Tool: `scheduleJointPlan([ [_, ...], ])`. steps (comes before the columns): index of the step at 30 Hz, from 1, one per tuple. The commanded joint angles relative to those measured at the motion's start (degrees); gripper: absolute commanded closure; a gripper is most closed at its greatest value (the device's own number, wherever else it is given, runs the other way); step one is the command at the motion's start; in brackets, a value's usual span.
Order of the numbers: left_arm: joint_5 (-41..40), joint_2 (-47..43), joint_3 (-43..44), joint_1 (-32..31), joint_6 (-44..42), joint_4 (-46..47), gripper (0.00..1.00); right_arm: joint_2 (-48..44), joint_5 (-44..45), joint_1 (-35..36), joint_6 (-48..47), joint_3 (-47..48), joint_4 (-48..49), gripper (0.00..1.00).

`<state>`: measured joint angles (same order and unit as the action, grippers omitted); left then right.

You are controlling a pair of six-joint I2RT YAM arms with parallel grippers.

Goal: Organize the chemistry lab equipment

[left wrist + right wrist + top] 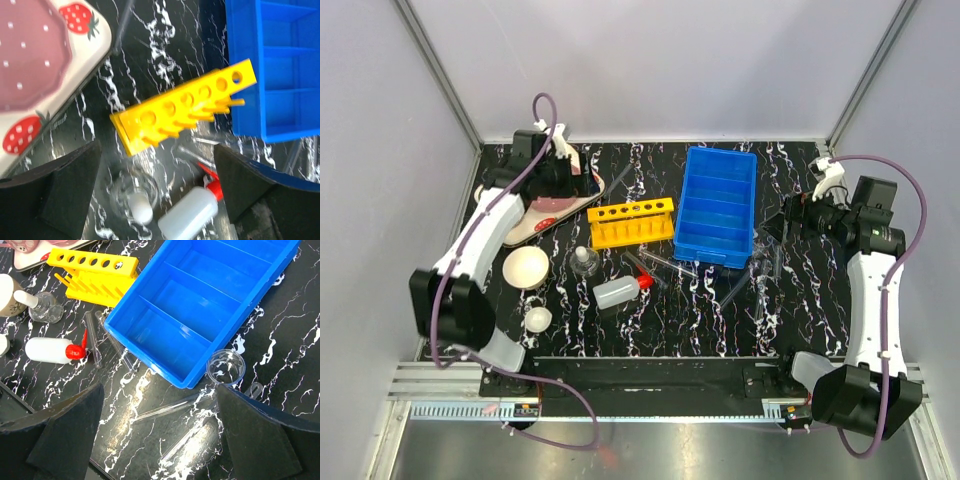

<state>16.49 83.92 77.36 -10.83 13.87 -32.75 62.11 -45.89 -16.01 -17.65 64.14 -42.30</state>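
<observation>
The yellow tube rack (631, 222) stands mid-table, left of a blue bin (717, 205). In front of it are the clear flask (584, 262), the red-capped squeeze bottle (617, 291) lying on its side, and a small white dish (537, 319). Test tubes (665, 262) lie loose by the bin's near edge. My left gripper (563, 178) hangs open over the strawberry tray; its view shows the rack (185, 107), flask (135, 197) and bottle (190, 212) below. My right gripper (782, 232) is open above two test tubes (172, 407) on the table, touching neither.
The divided blue bin (200, 305) holds nothing I can see. A small clear beaker (226, 367) stands at its near corner. A larger white bowl (526, 267) sits left of the flask. The strawberry tray (555, 205) with pink ware lies at the back left.
</observation>
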Motion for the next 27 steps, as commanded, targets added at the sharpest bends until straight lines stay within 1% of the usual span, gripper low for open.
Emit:
scheduleJointPlan([
  [1,-0.8,13.1,12.7,-0.2,-5.7,0.9,0.06,0.2,-2.9,0.2,-1.9,0.4,0.0,0.0],
  [3,0.7,17.8,17.4,-0.2,-6.7,-0.1,0.1,0.6,-2.4,0.2,-2.4,0.1,0.2,0.0],
  [4,1.0,22.0,21.8,-0.3,-6.9,-0.4,0.11,0.8,-2.1,0.2,-2.4,-0.2,0.1,0.0],
  [5,2.1,24.0,24.0,-0.6,-7.2,-0.6,0.14,1.3,-1.9,0.2,-2.5,-0.2,0.0,0.0],
  [6,2.8,26.0,27.9,-0.8,-7.7,-0.8,0.16,1.5,-1.7,0.2,-2.6,-0.2,0.1,0.0],
  [7,3.5,29.5,29.8,-0.9,-7.8,-1.0,0.19,1.8,-1.7,0.1,-2.6,-0.2,0.0,0.0],
  [8,4.8,31.3,31.6,-1.3,-8.1,-1.0,0.23,2.4,-1.7,0.2,-2.5,-0.2,0.0,0.0],
  [9,5.9,33.0,35.2,-1.5,-8.6,-1.0,0.26,2.8,-1.9,0.2,-2.3,-0.1,0.1,0.0],
  [10,6.8,36.6,37.1,-1.6,-8.7,-1.0,0.28,3.4,-2.1,0.2,-2.0,0.0,0.1,0.0],
  [12,8.3,40.3,42.3,-2.4,-9.0,-1.2,0.32,4.8,-2.5,0.2,-1.2,0.3,0.1,0.0],
  [13,8.2,43.6,43.9,-2.7,-9.1,-1.3,0.32,5.2,-2.5,0.2,-0.6,0.5,0.1,0.0],
  [15,7.6,46.6,47.8,-3.4,-9.2,-1.5,0.33,6.0,-2.6,0.2,-0.3,0.5,0.2,0.0],
  [19,5.6,52.8,52.1,-3.8,-8.7,-1.0,0.34,6.5,-1.8,0.2,-0.2,0.4,0.1,0.0],
  [27,-0.4,58.5,55.6,-4.2,-6.1,-0.6,0.38,7.9,-2.2,0.2,0.3,0.5,-0.2,0.0],
])
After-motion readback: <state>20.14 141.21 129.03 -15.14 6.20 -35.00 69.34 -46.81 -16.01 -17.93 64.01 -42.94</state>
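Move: The lone test tube beyond the yellow rack lies about 23 cm ahead of the left hand, 9 cm to its right and some 21 cm below it. The yellow rack is about 12 cm ahead and 12 cm right of that hand, the strawberry tray 19 cm ahead and 10 cm left, and the blue basket 16 cm ahead and 33 cm right, all on the table. From the right hand that tube is roughly 32 cm ahead and 38 cm left, 24 cm down. The left hand swings out past the yellow rack towards the lone test tube, about 19 cm forward and 9 cm right while sinking some 14 cm, with the drop steepest at the end; the wrist turns about 12 degrees clockwise and the fingers narrow from fully open to roughly two thirds, still above the tube and short of its middle. Meanwhile the right hand, fingers wide open, eases down about 3 cm over the loose glassware by the blue basket, its fingers tipping slightly further down. ##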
